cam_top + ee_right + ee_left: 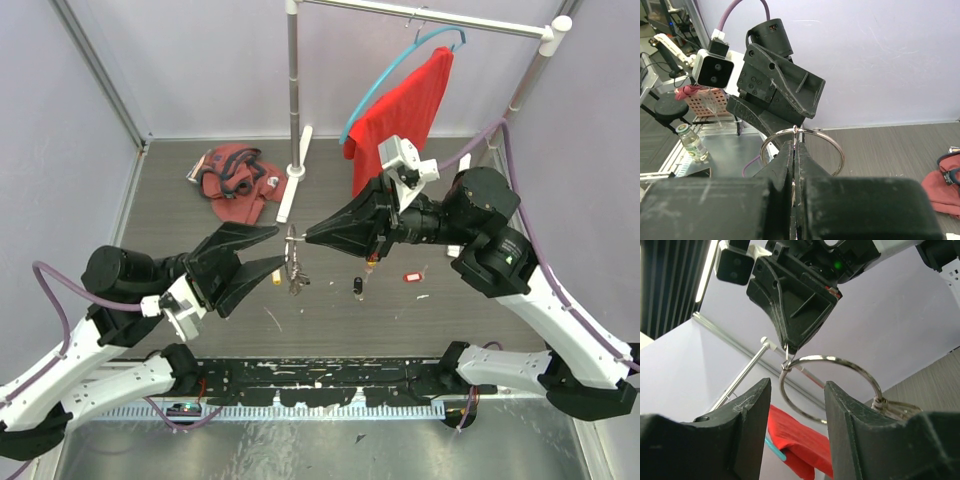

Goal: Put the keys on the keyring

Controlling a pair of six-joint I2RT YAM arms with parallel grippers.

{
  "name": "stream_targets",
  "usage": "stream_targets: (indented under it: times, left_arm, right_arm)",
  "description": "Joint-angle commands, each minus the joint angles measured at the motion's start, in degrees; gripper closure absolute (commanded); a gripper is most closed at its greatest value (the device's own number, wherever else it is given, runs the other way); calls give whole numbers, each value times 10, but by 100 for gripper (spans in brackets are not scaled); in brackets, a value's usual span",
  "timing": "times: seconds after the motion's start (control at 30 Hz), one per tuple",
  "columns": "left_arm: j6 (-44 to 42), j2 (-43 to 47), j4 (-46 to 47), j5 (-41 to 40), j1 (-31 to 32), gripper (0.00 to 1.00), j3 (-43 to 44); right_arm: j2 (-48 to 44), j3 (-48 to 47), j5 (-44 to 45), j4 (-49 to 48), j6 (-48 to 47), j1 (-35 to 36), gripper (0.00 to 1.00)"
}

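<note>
The keyring (pixel 292 243) hangs in the air between my two grippers. My right gripper (pixel 308 236) is shut on a thin silver key whose head sits on the keyring's (pixel 830 140) top wire. My left gripper (pixel 280 247) is open, with the keyring's (pixel 827 357) left arc between its fingers and the rest passing behind the right finger (pixel 850 425). Keys that are on the ring hang below it (pixel 296 281), at the right in the left wrist view (pixel 895 409). A black-tagged key (pixel 358 286) and a red-tagged key (pixel 411 277) lie loose on the table.
A red cloth on a blue hanger (pixel 405 110) hangs from the rack, whose pole (pixel 293 100) stands just behind the ring. A red and dark bundle (pixel 235 175) and a white stick (pixel 288 195) lie at the back left. Grey walls close in both sides.
</note>
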State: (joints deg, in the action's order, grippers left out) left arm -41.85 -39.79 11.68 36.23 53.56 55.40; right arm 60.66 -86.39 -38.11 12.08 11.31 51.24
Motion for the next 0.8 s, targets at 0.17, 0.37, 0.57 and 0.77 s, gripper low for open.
stream_targets:
  times: [0.17, 0.37, 0.57, 0.77]
  left_arm:
    - [-8, -9, 20, 26, 2, 48, 25]
    - [-7, -19, 20, 13, 2, 60, 31]
    - [-20, -21, 7, 11, 2, 71, 35]
    - [-27, -22, -2, 10, 2, 78, 38]
  right_arm:
    - [17, 4, -27, -68, 32, -2, 99]
    - [24, 7, -37, -71, 41, -2, 99]
    - [28, 3, -48, -69, 46, -2, 99]
    - [27, 5, -52, -66, 47, -2, 99]
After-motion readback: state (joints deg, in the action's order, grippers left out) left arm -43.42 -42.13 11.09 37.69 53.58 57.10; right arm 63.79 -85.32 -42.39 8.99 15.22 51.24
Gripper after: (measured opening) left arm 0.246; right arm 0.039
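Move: Just past the left fingertips waits the top joint of the keyring, about 3 cm right of the left hand, 1 cm farther out and 2 cm higher; it is about 3 cm straight left of the right hand, at its height. The keys on the ring hang some 3 cm right of the left hand, 2 cm back and 6 cm below. The right fingertips lie about 5 cm right of the left hand, 1 cm ahead and 2 cm up. Bringing the keyring to the waiting left fingers, the right hand travels about 2 cm left and 1.5 cm down, tilting slightly, and keeps its pinch by the ring's top joint. The left hand edges about 1 cm right to meet it and its fingers close from half open to a narrow gap, one on each side of the joint. ##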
